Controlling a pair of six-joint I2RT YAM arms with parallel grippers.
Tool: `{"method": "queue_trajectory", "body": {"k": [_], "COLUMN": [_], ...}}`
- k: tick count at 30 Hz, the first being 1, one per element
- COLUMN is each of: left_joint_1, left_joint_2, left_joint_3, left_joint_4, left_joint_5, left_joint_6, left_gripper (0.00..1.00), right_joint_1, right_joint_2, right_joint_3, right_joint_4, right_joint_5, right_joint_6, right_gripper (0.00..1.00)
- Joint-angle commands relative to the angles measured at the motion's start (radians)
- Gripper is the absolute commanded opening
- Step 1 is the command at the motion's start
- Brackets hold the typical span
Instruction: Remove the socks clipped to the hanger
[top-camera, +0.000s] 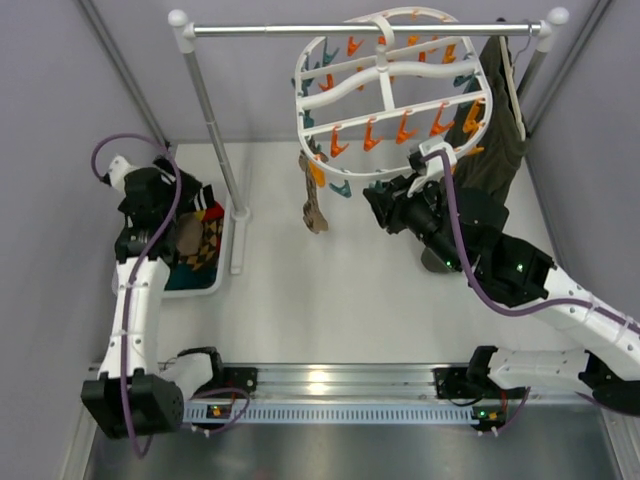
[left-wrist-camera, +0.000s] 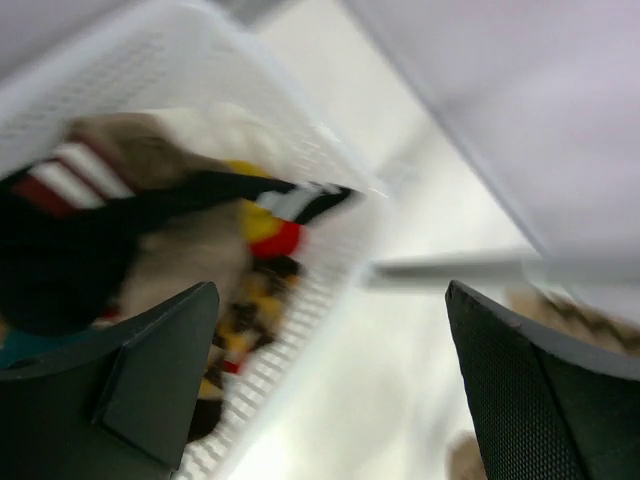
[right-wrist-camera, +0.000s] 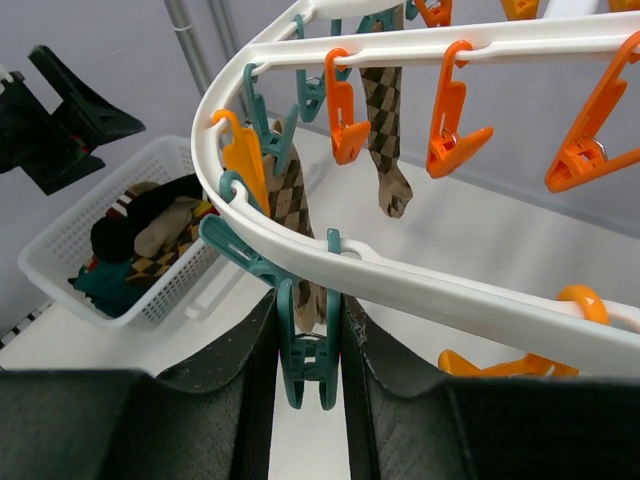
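Note:
The white oval hanger (top-camera: 386, 80) hangs from the rail, with orange and teal pegs around it. Two brown argyle socks (top-camera: 316, 205) dangle from its left side. In the right wrist view one argyle sock (right-wrist-camera: 291, 190) hangs just behind a teal peg (right-wrist-camera: 308, 350), the other (right-wrist-camera: 382, 110) further back under the hanger rim (right-wrist-camera: 420, 285). My right gripper (right-wrist-camera: 308, 370) is shut on that teal peg, at the hanger's lower edge (top-camera: 375, 205). My left gripper (left-wrist-camera: 330, 370) stands open and holds nothing, over the white basket (left-wrist-camera: 300, 340), where a striped-cuff sock (left-wrist-camera: 90, 170) and other socks lie.
The basket (top-camera: 225, 245) sits at the left by the rail's foot. A metal clothes rail (top-camera: 360, 30) spans the back on an upright post (top-camera: 215, 130). A dark olive garment (top-camera: 495, 110) hangs at the rail's right end, beside my right arm.

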Motion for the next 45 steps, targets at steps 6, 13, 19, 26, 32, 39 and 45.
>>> {"method": "queue_trajectory", "body": {"k": [6,13,19,26,32,39,45], "left_joint_1": [-0.373,-0.529,-0.673,-0.673,-0.675,-0.675,-0.690], "left_joint_2": [-0.252,-0.261,-0.191,0.025,0.137,0.171,0.197], "left_joint_3": [-0.208,-0.432,-0.529,-0.448,-0.395,-0.389,-0.354], "left_joint_4": [0.495,0.902,1.140,1.209,1.217,1.264,1.264], "left_joint_5": [0.470,0.621,0.523,0.330,0.196,0.205,0.196], "left_joint_6": [0.204,0.350,0.512,0.591,0.598,0.586,0.598], "left_gripper": [0.98,0.98,0.99,0.99,0.88,0.55,0.19], "right_joint_1": [-0.016,-0.015,-0.016,-0.016,-0.016,-0.016,-0.016], "right_joint_2": [-0.054,-0.083,-0.086,-0.091,-0.094,-0.095,-0.112], "right_joint_3": [-0.025,-0.031,-0.026,-0.022,-0.014,-0.002,-0.003], "right_joint_4": [0.011,0.001,-0.012,-0.027,-0.024,-0.024,-0.022], "right_joint_5": [-0.038,-0.055,-0.076,-0.107,-0.134,-0.223,-0.252], "right_joint_6": [0.013,0.022,0.022,0.017,0.016,0.031,0.039], "right_gripper": [0.51,0.66,0.75,0.88,0.90,0.91,0.91]}}
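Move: The checkered sock hanging at the hanger's left end is some 30 cm to the left hand's right and 4 cm ahead, its middle about 2 cm higher. The rack post stands about 9 cm to that hand's right and 5 cm ahead, and the sock basket lies roughly 20 cm below it. The right hand still holds a teal clip on the near rim; from there the same sock is about 12 cm left, 10 cm ahead and 8 cm down. The left fingers, wide open until late, close on the lower part of the checkered sock and bring it between the pads. The hand gets there by swinging some 30 cm right, arcing up and back off the basket, then reaching about 10 cm forward while sinking, the wrist turned well clockwise. The right fingers open, let go of the teal clip, and ease back about 3.5 cm. ##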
